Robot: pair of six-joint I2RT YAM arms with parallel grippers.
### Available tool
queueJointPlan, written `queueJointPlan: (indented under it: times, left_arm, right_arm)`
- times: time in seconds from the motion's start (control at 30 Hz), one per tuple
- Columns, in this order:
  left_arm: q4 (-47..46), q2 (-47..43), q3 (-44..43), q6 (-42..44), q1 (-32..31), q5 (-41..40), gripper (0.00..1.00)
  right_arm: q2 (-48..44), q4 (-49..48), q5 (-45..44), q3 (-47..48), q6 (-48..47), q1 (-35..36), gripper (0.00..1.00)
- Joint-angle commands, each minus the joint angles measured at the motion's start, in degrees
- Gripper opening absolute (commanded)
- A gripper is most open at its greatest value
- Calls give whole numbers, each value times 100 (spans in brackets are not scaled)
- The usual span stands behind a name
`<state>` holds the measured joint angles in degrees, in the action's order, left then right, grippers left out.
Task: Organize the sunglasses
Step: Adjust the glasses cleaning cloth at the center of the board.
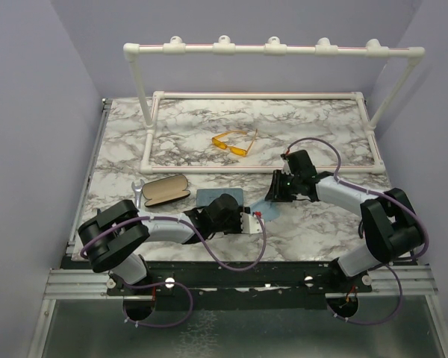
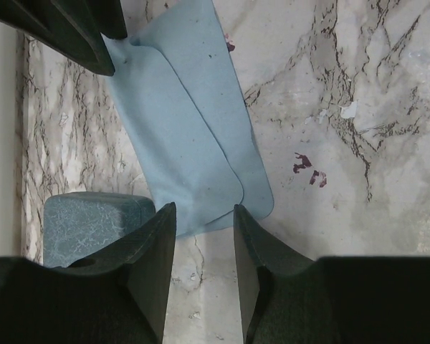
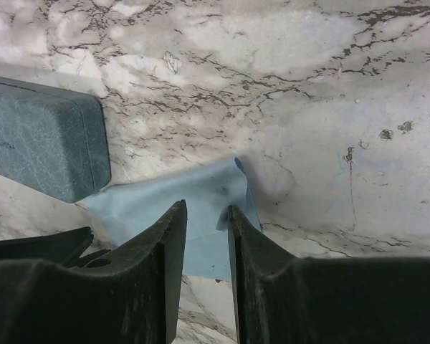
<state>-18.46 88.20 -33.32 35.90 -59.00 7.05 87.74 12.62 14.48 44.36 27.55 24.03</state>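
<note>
The yellow-orange sunglasses [image 1: 235, 142] lie unfolded on the marble table inside the white pipe frame, far from both grippers. A folded light blue cloth [image 2: 186, 122] [image 3: 197, 204] lies flat between the arms. My left gripper [image 2: 201, 215] [image 1: 255, 221] is open at the cloth's near edge, with that edge between its fingertips. My right gripper [image 3: 205, 209] [image 1: 273, 191] is open and straddles the cloth's other end. A raised fold of cloth rests against its right finger [image 3: 233, 215].
The grey-blue rectangular case [image 2: 93, 222] [image 3: 43, 143] lies shut beside the cloth. An open black oval case [image 1: 164, 190] and a small silver wrench [image 1: 138, 192] lie left of it. A white pipe rack with hooks [image 1: 276, 48] stands over the back half.
</note>
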Motion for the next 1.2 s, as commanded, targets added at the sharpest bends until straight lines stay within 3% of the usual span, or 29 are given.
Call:
queueJointPlan:
  times: [0.0,0.33,0.87,1.17]
  left_arm:
    - [-312,77,118,107,-32,104,39]
    - [-360,50,133,88,-34,113,40]
    - [-199,14,40,86,-33,187,40]
    - [-70,98,-65,119,-35,139,44]
  right_arm:
    - [97,-211,244,-55,23,-4,33]
    - [263,18,-301,26,-30,-4,28]
    - [169,374,-483,122,-226,4,1]
    - [-262,717,545,313,-134,5,1]
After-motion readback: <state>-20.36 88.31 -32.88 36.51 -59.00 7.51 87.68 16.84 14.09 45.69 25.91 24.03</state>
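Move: The glasses cleaning cloth lies flat under the open right fingers near its far right corner; its middle is about 4 cm back, 2 cm left and 2 cm below the right hand. The blue-grey case sits some 17 cm left of the right hand, level with it, and the white front rail runs about 10 cm straight ahead of it. From the left hand, the cloth's middle lies roughly 5 cm right, 2 cm ahead and 2 cm down. The cloth's far right part is pinched by the right fingers: from just above, the right hand sinks about 1.5 cm, drifting some 1 cm right, while its fingers shut from a third open to closed on the fabric. Keeping hold, it then rises about 1.5 cm again and draws back a little. ##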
